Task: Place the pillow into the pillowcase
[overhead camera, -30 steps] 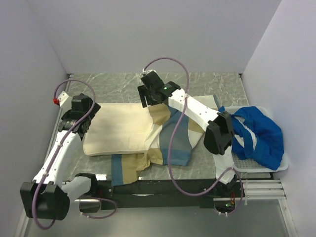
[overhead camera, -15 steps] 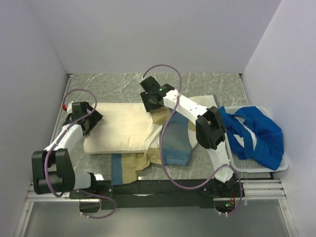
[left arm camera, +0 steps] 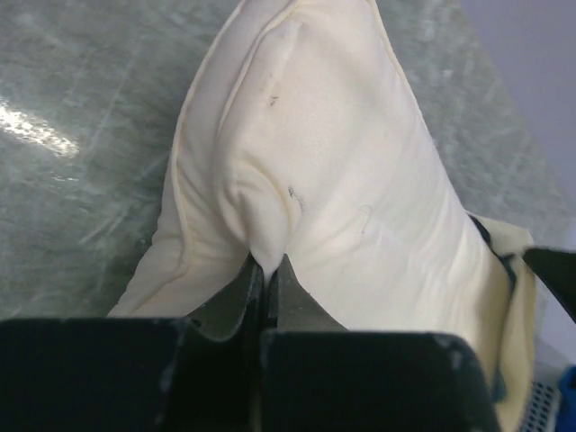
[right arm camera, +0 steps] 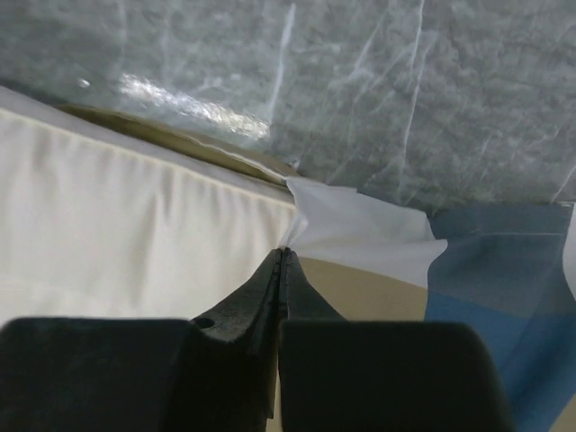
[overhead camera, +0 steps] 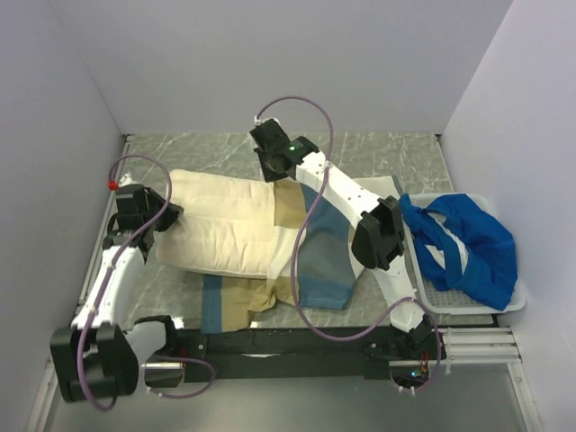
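The cream pillow (overhead camera: 225, 225) lies on the left half of the marble table, its right end tucked into the mouth of the tan, slate-blue and white pillowcase (overhead camera: 319, 261). My left gripper (overhead camera: 162, 216) is at the pillow's left end, shut on a pinched fold of the pillow (left arm camera: 333, 162), with its tips (left arm camera: 268, 268) buried in the cream fabric. My right gripper (overhead camera: 270, 173) is at the far edge of the pillowcase mouth. It (right arm camera: 284, 256) is shut on a peak of the pillowcase's white block (right arm camera: 360, 238), right beside the pillow (right arm camera: 135, 234).
A white basket (overhead camera: 432, 301) holding a royal-blue cloth (overhead camera: 472, 247) stands at the right edge of the table. Grey walls close in the left, back and right. A small red part (overhead camera: 112, 184) sits by the left wall. Bare marble (overhead camera: 207, 153) shows behind the pillow.
Both grippers have shut from open. The left one pinched the pillow's left end, which now bulges up. The right one moved toward the back and took the pillowcase's edge.
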Controlling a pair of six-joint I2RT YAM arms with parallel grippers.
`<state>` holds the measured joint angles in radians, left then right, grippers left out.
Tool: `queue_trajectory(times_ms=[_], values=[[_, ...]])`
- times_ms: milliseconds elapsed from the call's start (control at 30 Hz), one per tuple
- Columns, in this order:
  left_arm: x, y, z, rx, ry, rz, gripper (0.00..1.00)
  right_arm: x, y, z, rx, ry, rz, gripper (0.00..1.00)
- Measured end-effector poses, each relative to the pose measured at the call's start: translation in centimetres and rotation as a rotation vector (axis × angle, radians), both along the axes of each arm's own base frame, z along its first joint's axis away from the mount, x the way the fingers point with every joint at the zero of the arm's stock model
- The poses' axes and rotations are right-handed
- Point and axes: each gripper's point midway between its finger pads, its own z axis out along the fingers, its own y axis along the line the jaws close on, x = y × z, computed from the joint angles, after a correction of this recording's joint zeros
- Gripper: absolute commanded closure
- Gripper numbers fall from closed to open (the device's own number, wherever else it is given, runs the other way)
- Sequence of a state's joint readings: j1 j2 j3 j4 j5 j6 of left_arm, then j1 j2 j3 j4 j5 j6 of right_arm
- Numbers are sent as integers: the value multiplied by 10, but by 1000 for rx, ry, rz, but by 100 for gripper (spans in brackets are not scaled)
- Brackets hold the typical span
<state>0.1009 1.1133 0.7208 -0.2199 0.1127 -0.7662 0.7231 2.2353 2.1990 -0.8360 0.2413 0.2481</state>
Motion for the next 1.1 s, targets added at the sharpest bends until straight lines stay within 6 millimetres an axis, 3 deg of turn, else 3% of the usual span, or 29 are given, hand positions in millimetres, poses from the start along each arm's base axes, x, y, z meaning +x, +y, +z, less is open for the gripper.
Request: queue_trajectory(times_ms=[167, 333, 433, 533, 567, 633, 667, 767, 800, 833, 933, 1100], values=[[-21, -15, 41, -31, -137, -43, 99, -10, 23, 34, 56, -40, 25, 100], [-30, -29, 60, -67, -207, -45, 99, -51, 76, 86, 145, -110, 121, 100], [-27, -35, 58, -79, -200, -40, 99, -85, 105, 90, 156, -115, 190, 100], [-25, -29, 40, -93, -153, 22, 99, -99, 118, 83, 160, -92, 224, 100], [-26, -25, 31, -99, -139, 49, 99, -99, 119, 79, 166, -78, 226, 85], [-29, -15, 12, -127, -106, 108, 99, -93, 117, 70, 179, -53, 215, 60], [-32, -8, 1, -152, -85, 141, 98, -88, 113, 65, 181, -38, 205, 38], [-38, 3, -26, -199, -11, 203, 65, -72, 102, 57, 168, -31, 175, 20], [-37, 6, -31, -202, 7, 216, 37, -67, 96, 56, 153, -36, 164, 18], [-36, 9, -34, -196, 16, 224, 30, -63, 91, 56, 145, -43, 152, 16], [-33, 12, -28, -171, 6, 211, 19, -73, 67, 49, 94, -42, 120, 9], [-27, 19, 8, -86, -83, 184, 13, -137, -18, 32, 28, -21, 53, 2]])
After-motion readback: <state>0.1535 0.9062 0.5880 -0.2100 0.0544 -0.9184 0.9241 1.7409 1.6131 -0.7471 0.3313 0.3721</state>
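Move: Gripping the raised left end of the pillow, the left hand has the pillowcase mouth about 28 cm to its right, 4 cm back and 8 cm below; the middle of the bare pillow lies some 13 cm to its right, 2 cm back. The right hand pinches the mouth's far edge, with the bare pillow's middle about 11 cm left and 10 cm back of it, and the striped near flap 31 cm back and 8 cm left. Hauling the already pinched case edge up about 9 cm, the right hand sweeps it some 12 cm left and 10 cm back over the pillow, sinks a little and opens, then comes away back and to the right, fingers wide. Meanwhile the left hand raises its pillow end 6 cm, drawing slightly back and right, then lowers it about 9 cm while moving left, lets go and starts to rise. ##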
